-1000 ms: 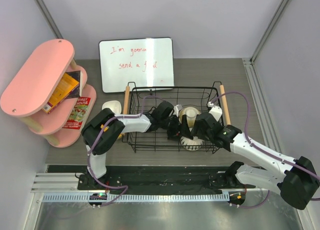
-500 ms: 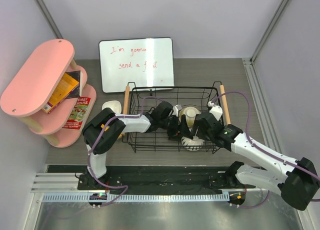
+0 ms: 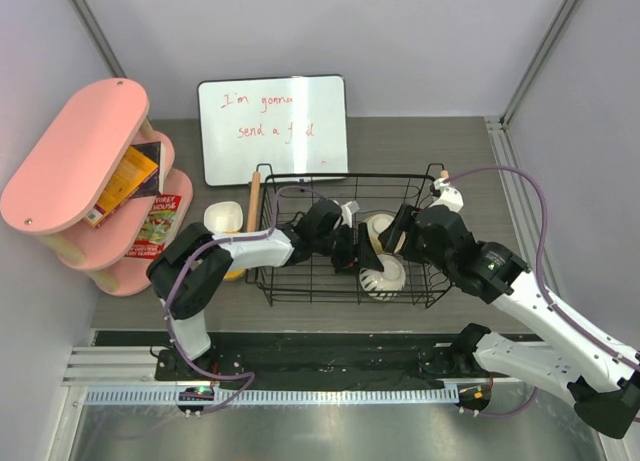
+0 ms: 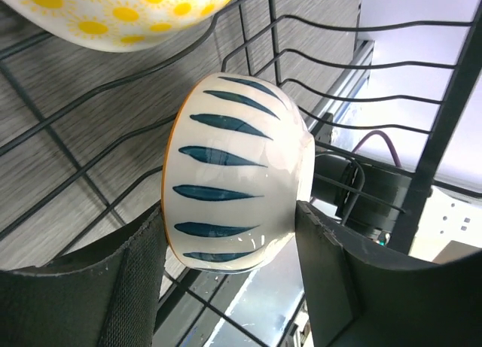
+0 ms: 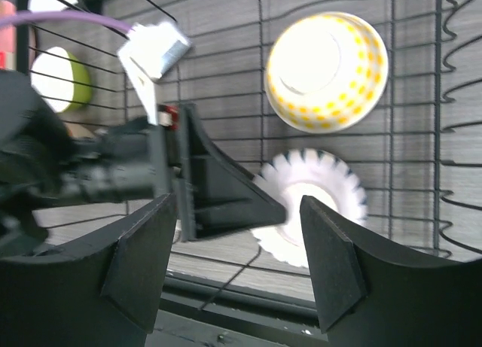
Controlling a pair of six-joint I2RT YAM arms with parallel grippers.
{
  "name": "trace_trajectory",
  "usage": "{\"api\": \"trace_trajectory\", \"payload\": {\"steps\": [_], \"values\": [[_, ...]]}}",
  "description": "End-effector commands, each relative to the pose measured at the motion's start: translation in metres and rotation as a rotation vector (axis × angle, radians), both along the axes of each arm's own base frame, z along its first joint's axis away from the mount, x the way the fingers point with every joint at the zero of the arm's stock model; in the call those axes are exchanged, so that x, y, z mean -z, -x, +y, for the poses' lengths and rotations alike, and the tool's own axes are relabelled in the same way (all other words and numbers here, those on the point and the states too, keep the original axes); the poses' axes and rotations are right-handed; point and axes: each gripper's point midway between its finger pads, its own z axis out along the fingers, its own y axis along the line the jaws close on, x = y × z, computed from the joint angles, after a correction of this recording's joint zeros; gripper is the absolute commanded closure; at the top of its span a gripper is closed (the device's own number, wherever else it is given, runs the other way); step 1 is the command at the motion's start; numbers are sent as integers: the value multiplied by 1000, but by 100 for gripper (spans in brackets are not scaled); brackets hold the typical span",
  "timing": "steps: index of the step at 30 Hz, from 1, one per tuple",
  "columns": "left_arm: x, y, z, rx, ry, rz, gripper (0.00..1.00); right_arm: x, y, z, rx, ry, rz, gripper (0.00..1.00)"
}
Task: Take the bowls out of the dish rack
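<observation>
The black wire dish rack point(image 3: 300, 281) stands mid-table. Inside it lie a yellow-dotted bowl point(image 3: 380, 228) point(image 5: 325, 70) and a white bowl with blue ribs point(image 3: 386, 279) point(image 4: 237, 174) point(image 5: 312, 204). My left gripper point(image 3: 367, 266) point(image 4: 230, 245) reaches in from the left and is shut on the white bowl, one pad against its rim and the other against its base. My right gripper point(image 3: 398, 233) point(image 5: 237, 249) hovers above the rack's right half, open and holding nothing. A cream bowl point(image 3: 224, 218) and a yellow bowl point(image 5: 60, 80) sit outside the rack on its left.
A whiteboard point(image 3: 272, 128) leans behind the rack. A pink oval shelf point(image 3: 75, 151) with books stands at the far left. The rack's left wooden handle point(image 3: 253, 201) shows; my right arm crosses the rack's right end.
My right arm has risen, its jaws wider. The left jaws have narrowed onto the white bowl.
</observation>
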Motion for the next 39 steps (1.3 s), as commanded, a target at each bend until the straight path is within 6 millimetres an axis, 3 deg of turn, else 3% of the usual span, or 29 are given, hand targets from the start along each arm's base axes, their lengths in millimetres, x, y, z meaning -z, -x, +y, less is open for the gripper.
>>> {"api": "trace_trajectory", "payload": {"steps": [1,7,8,12,17,18,23,33,39], "values": [[-31,-17,11,-42,8,-95,100,9,5,-10,9,51,21,28],[-44,-30,30,-77,-71,-169,100,15,7,-14,21,58,23,28],[-39,-30,38,-85,-116,-159,100,16,7,-14,20,62,26,28],[-49,-36,58,-120,-181,-199,100,19,8,-15,21,67,30,28],[-79,-50,93,-188,-292,-307,100,26,9,-16,26,70,40,28],[-76,-51,106,-211,-359,-309,100,27,9,-17,26,72,41,28],[-107,-56,134,-236,-447,-406,100,31,9,-15,25,63,44,28],[-98,-51,167,-275,-570,-425,100,37,6,-6,-5,74,65,28],[-109,-48,180,-279,-600,-459,100,41,7,-5,-1,58,70,28]]}}
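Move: The left hand already grips the white striped bowl, just off the rack's right side. Outside the rack, the orange bowl stands about 32 cm to this hand's left, 2 cm ahead and 6 cm lower; the white bowl is some 10 cm farther out than it. The yellow-dotted bowl sits about 7 cm ahead of the left hand, 1 cm to its right. From the empty right hand it lies roughly 6 cm ahead, 4 cm left and 15 cm below. Keeping its grip on the striped bowl, the left hand carries it some 17 cm left across the rack towards the orange bowl, about 4 cm forward and up 9 cm before easing down slightly, while the wrist tilts some 40 degrees until the fingers point steeply down. The right hand, still open and empty, sinks about 5 cm closer to the dotted bowl. ##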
